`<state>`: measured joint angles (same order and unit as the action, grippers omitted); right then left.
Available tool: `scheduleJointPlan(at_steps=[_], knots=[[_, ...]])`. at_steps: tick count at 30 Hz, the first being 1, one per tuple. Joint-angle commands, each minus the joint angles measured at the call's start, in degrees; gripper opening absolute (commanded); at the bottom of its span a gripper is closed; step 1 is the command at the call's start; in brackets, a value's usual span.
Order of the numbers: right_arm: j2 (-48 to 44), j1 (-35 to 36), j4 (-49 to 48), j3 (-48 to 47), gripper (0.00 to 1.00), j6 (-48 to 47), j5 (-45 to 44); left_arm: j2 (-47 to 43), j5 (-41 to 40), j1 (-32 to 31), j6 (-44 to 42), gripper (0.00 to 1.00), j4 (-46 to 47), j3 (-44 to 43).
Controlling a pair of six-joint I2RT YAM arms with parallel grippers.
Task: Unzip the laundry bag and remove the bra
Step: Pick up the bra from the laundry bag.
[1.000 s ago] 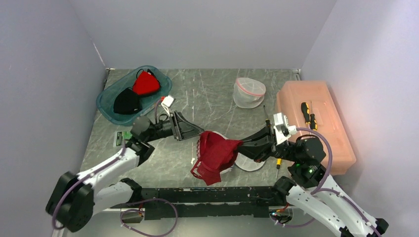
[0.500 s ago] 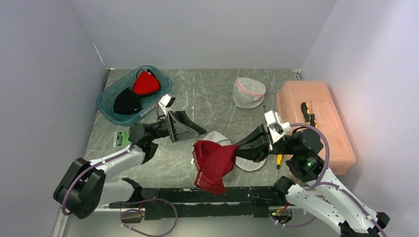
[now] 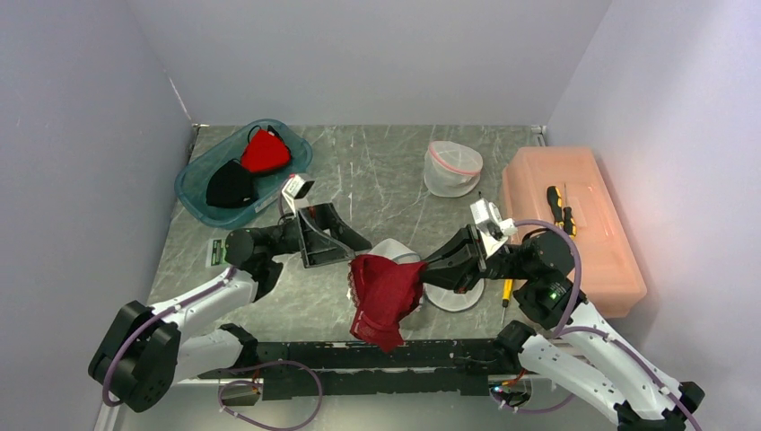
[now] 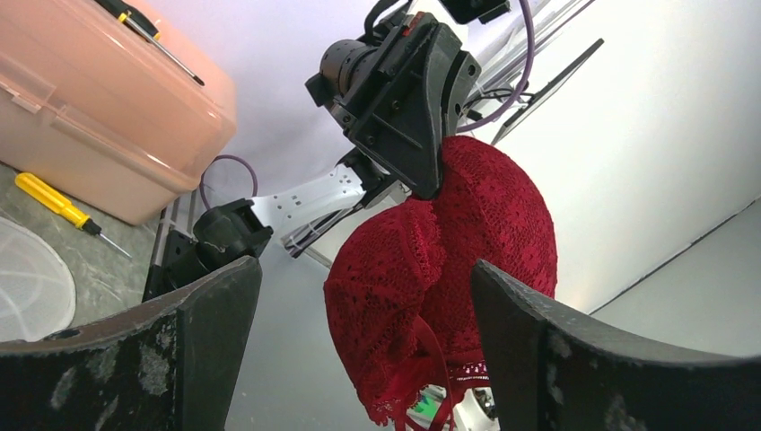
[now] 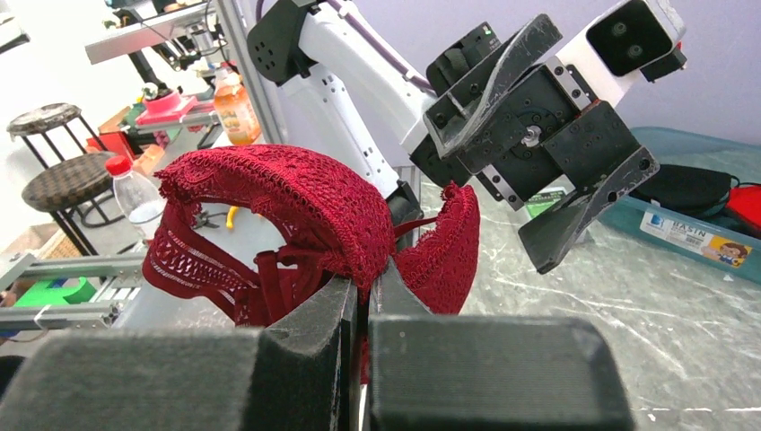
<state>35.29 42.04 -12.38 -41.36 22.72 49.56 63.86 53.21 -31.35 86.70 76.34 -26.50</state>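
Note:
My right gripper (image 3: 425, 267) is shut on a red lace bra (image 3: 381, 296), pinching it between the two cups (image 5: 366, 283). The bra (image 5: 305, 197) hangs in the air over the table's front middle, straps dangling. Under and behind it lies the white mesh laundry bag (image 3: 453, 296), flat on the table; its zip cannot be made out. My left gripper (image 3: 357, 250) stands wide open just left of the bra, not touching it. From the left wrist the bra (image 4: 467, 224) shows beyond the spread fingers (image 4: 206, 332), apart from them.
A teal bin (image 3: 193, 193) with a red and a black garment sits at the back left. A second mesh bag (image 3: 451, 168) stands at the back. An orange plastic box (image 3: 583, 242) with a screwdriver (image 3: 561, 208) on it lies at the right. A yellow screwdriver (image 3: 506, 292) lies beside the bag.
The right gripper has carried the bra a little leftward. The left gripper has risen a little and stayed open.

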Motion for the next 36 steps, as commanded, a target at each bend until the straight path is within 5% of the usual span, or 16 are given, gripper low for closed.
scheduleJointPlan(at_steps=[1,9,15,19,22,28,36], knots=[[0.1,-0.2,-5.1,0.4,0.00,1.0,-0.6,-1.2,2.7,-1.0,-3.1,0.89,-1.4,-2.0],[0.6,-0.3,-6.9,1.8,0.00,1.8,-1.4,-4.0,3.1,-6.7,-17.9,0.71,-21.3,-4.9],[0.6,-0.8,-2.0,2.2,0.00,0.2,-6.5,-3.8,1.7,-6.7,-19.8,0.25,-23.2,-4.4],[1.5,-1.1,11.3,2.0,0.00,-1.2,-19.0,-4.9,-4.1,-6.7,-25.9,0.04,-35.8,-4.2],[0.4,-1.1,15.1,5.9,0.00,1.5,-27.3,-3.7,-10.0,-6.8,-31.3,0.03,-45.8,-4.7],[-2.6,-1.2,17.6,15.2,0.00,9.1,-37.1,6.4,-14.8,-6.8,-32.8,0.03,-45.0,-3.7],[-1.7,-1.2,19.7,18.8,0.42,10.7,-40.3,24.0,-13.8,-7.2,-27.7,0.03,-28.3,-2.3]])
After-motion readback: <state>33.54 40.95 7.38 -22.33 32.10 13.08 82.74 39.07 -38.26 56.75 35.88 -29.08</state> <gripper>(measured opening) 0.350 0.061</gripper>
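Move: The bra hangs from my shut right fingers, its middle about 8 cm below that hand, 4 cm to its left and level with it fore and aft. From my open left hand its middle is roughly 5 cm right, 5 cm back and 5 cm lower. Beneath, on the table, the laundry bag lies some 6 cm right and 5 cm ahead of my left hand; a white mesh disc lies some 19 cm right and 3 cm ahead. Both are about 30 cm down. I ease my left hand a few centimetres down, right and back into the hanging bra and pinch its left upper edge. Then I bring both hands down close to 20 cm and forward about 8 cm towards the laundry bag. My left fingers tip downwards some 35 degrees; my right ones swing clockwise and down, and begin to open at the end. ##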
